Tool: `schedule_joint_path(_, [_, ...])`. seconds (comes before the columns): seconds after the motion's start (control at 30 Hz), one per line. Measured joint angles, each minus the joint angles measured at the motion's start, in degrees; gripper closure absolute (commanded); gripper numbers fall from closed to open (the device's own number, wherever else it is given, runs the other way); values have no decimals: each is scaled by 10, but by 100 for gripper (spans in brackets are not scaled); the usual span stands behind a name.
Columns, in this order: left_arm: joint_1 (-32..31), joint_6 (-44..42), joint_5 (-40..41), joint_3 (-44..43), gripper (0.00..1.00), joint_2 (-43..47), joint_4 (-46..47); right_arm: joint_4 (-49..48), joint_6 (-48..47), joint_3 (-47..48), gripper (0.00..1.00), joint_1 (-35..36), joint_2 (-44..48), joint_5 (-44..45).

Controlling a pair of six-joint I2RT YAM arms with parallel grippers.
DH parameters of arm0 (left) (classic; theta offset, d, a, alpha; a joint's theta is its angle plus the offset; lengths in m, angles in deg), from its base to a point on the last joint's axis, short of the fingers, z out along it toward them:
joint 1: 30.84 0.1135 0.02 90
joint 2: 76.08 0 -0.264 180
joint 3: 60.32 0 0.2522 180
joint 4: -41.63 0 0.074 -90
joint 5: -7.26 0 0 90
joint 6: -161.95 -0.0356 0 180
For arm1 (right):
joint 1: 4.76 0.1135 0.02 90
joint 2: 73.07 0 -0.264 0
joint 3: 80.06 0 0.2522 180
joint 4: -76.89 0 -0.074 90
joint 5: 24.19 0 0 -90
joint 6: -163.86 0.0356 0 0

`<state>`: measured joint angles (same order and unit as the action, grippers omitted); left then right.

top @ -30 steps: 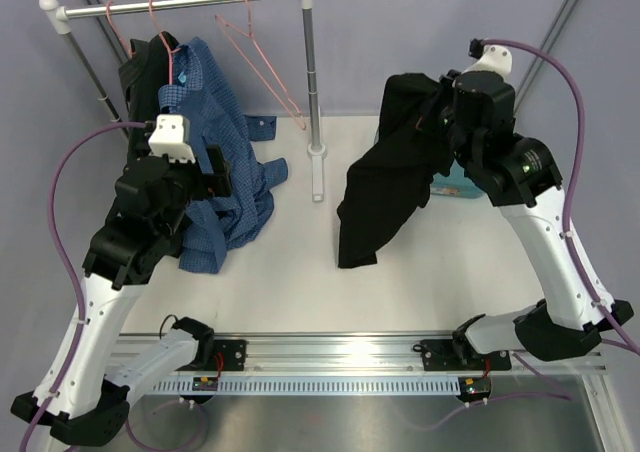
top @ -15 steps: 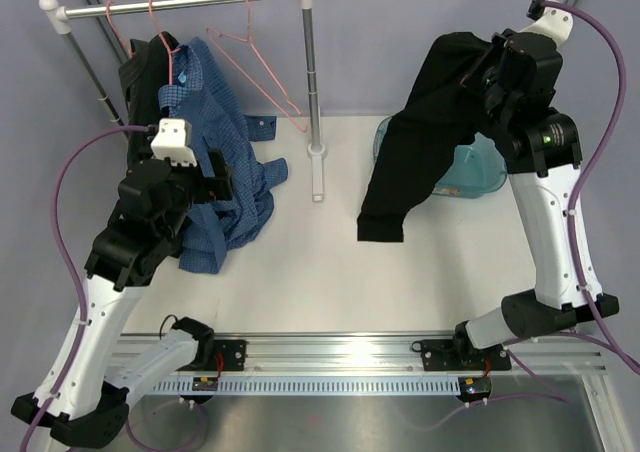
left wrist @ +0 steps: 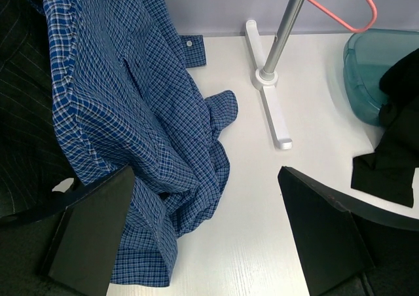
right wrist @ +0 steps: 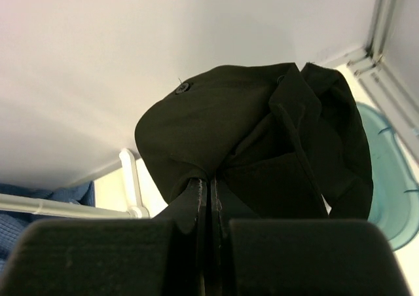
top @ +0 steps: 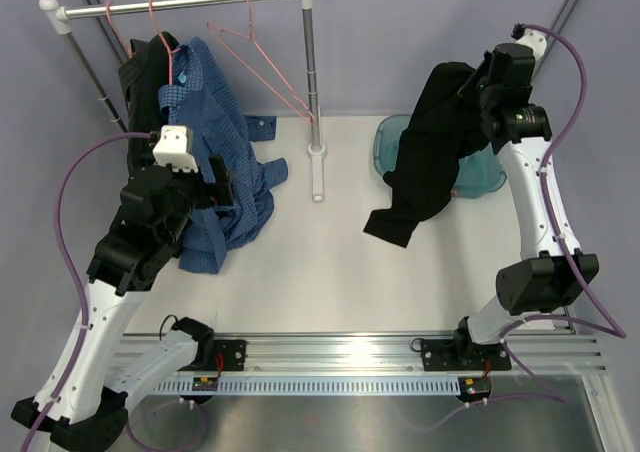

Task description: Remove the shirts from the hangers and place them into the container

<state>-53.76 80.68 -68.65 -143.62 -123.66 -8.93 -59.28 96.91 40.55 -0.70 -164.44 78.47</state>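
Observation:
My right gripper (top: 472, 84) (right wrist: 211, 181) is shut on a black shirt (top: 428, 147) (right wrist: 262, 132), held high. The cloth hangs down over the left rim of the teal container (top: 492, 177) (right wrist: 387, 178), and its lower end reaches the table. A blue checked shirt (top: 228, 162) (left wrist: 131, 106) and a dark shirt (top: 145, 67) (left wrist: 26, 112) hang on pink hangers (top: 165, 34) on the rail. One empty hanger (top: 268, 72) hangs tilted beside them. My left gripper (top: 215, 177) (left wrist: 206, 171) stands open over the blue shirt's lower folds, holding nothing.
The rail's upright post (top: 310, 62) and white foot (top: 318, 177) stand between the shirts and the container. An aluminium track (top: 340, 352) runs along the near table edge. Purple cables loop off both arms.
My right arm has lowered the black shirt and carried it back and right, over the container. The shirt now drapes across the rim. The left arm has barely moved.

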Motion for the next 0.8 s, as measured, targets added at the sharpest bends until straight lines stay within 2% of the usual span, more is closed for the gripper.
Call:
schedule_joint_path(0.3, [0, 3, -2, 8, 1, 4, 1, -71, 28, -123, 100, -27, -55, -38])
schedule_joint_path(0.63, [0, 9, -4, 16, 1, 9, 2, -82, 63, -150, 100, -41, -202, -63])
schedule_joint_path(0.73, [0, 9, -4, 18, 1, 9, 2, -73, 71, -150, 83, -54, -240, -63])
schedule_joint_path(0.8, [0, 9, -4, 18, 1, 8, 2, -65, 75, -150, 68, -63, -259, -63])
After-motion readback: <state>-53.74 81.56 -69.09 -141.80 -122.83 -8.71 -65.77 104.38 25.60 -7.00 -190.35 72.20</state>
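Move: My right hand holds the black shirt high over the container, whose middle is about 4 cm farther ahead, 3 cm to the left and some 35 cm below. The shirt's loose tail lies on the table roughly 15 cm back and 15 cm left of the hand. The foot of the rack's near leg stands about 37 cm left and 5 cm ahead. From my idle left hand, the container is about 25 cm ahead, 50 cm right and 32 cm down. I plunge my right hand almost straight down some 30 cm into the container area, easing about 5 cm forward and, late on, a little right, still pinching the black shirt as I lower it. On the way I tip the fingers down by some 35 degrees, and only at the very bottom do they begin to part. ##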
